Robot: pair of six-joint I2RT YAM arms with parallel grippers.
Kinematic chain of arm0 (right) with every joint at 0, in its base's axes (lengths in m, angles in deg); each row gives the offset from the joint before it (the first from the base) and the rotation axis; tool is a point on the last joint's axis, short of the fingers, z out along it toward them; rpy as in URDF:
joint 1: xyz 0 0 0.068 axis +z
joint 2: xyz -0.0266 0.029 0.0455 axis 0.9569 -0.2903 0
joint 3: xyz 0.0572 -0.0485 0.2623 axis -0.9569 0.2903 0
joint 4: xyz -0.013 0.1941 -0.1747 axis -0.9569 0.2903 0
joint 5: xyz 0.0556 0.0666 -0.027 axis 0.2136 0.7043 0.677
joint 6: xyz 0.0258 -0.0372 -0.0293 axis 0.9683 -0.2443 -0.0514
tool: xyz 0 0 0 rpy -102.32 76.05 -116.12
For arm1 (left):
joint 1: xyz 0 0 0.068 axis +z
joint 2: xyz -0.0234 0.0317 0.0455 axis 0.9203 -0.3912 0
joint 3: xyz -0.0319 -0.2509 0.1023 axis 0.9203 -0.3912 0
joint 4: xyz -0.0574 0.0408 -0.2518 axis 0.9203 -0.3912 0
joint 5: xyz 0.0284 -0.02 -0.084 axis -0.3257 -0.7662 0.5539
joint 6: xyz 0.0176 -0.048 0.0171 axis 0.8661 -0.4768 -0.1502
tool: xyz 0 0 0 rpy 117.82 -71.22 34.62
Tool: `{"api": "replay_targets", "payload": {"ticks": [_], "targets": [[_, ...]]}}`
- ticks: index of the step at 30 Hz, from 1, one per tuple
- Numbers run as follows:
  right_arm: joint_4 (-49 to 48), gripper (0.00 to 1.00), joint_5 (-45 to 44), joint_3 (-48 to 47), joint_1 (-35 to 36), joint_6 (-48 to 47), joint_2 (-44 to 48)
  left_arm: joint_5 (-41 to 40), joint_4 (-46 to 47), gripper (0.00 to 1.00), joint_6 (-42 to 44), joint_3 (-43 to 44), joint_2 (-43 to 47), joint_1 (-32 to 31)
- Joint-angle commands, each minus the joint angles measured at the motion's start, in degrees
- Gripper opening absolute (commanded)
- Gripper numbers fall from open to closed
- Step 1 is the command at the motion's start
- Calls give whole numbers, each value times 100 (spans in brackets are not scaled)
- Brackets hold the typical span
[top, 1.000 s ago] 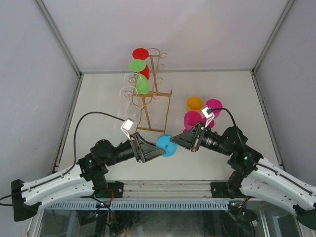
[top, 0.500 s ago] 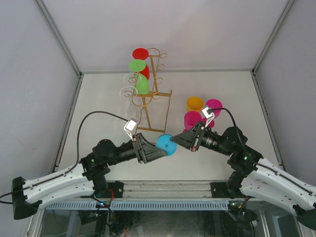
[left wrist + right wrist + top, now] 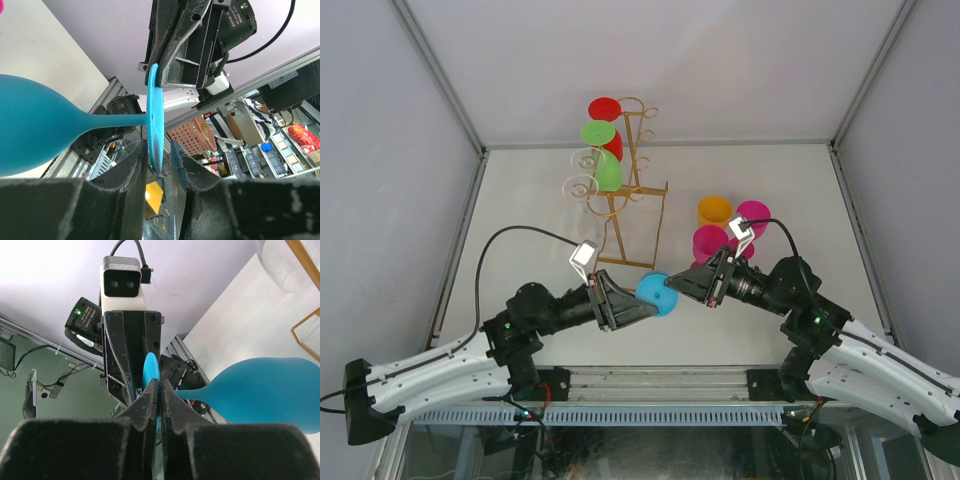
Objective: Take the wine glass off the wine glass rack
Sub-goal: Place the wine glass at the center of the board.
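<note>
A blue wine glass hangs upside down above the table's near middle, off the gold wire wine glass rack behind it. My right gripper is shut on the rim of the glass's round foot; the bowl points right in the right wrist view. My left gripper comes from the other side. Its fingers straddle the rim of the same foot with a narrow gap still showing, so it is open. The stem and bowl reach left in the left wrist view.
On the rack's left hooks hang a red glass, a green glass and clear glasses. An orange cup and pink cups stand to the right of the rack, just behind my right gripper.
My left gripper has slid a little to the right onto the glass's foot and its jaws have narrowed around it. The right gripper and the glass have stayed put.
</note>
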Motion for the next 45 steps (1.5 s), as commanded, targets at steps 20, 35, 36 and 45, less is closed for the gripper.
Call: {"api": "replay_targets", "payload": {"ticks": [20, 35, 36, 45], "targets": [[-553, 0, 253, -25, 62, -10, 17, -80, 576, 24, -112, -161, -100, -34], [-516, 0, 356, -29, 74, -46, 11, -164, 587, 17, -145, -201, -71, -34], [-517, 0, 348, -30, 74, -50, 10, -165, 587, 16, -142, -207, -68, -34], [-373, 9, 206, -28, 75, -91, 133, -230, 339, 1, 113, -243, 125, -38]]}}
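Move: The blue wine glass hangs bowl-down, its foot still pinched by the right hand. The foot's middle is about 3 cm ahead and 2 cm right of the left hand, and 3 cm left and 2 cm back of the right hand, level with both. From the right hand, the nearest pink glass stands roughly 12 cm ahead, 7 cm right and 20 cm lower; the rack's front bar is some 10 cm ahead, 6 cm left and 27 cm below the left hand. The blue glass's foot gets a second grip: the left hand, its open fingers already astride the near-left edge of the foot, stays in place and closes them, slowly and then quickly, until they pinch it. The right hand keeps its pinch on the opposite edge while easing back about 1 cm and rising slightly, turning barely counter-clockwise. ##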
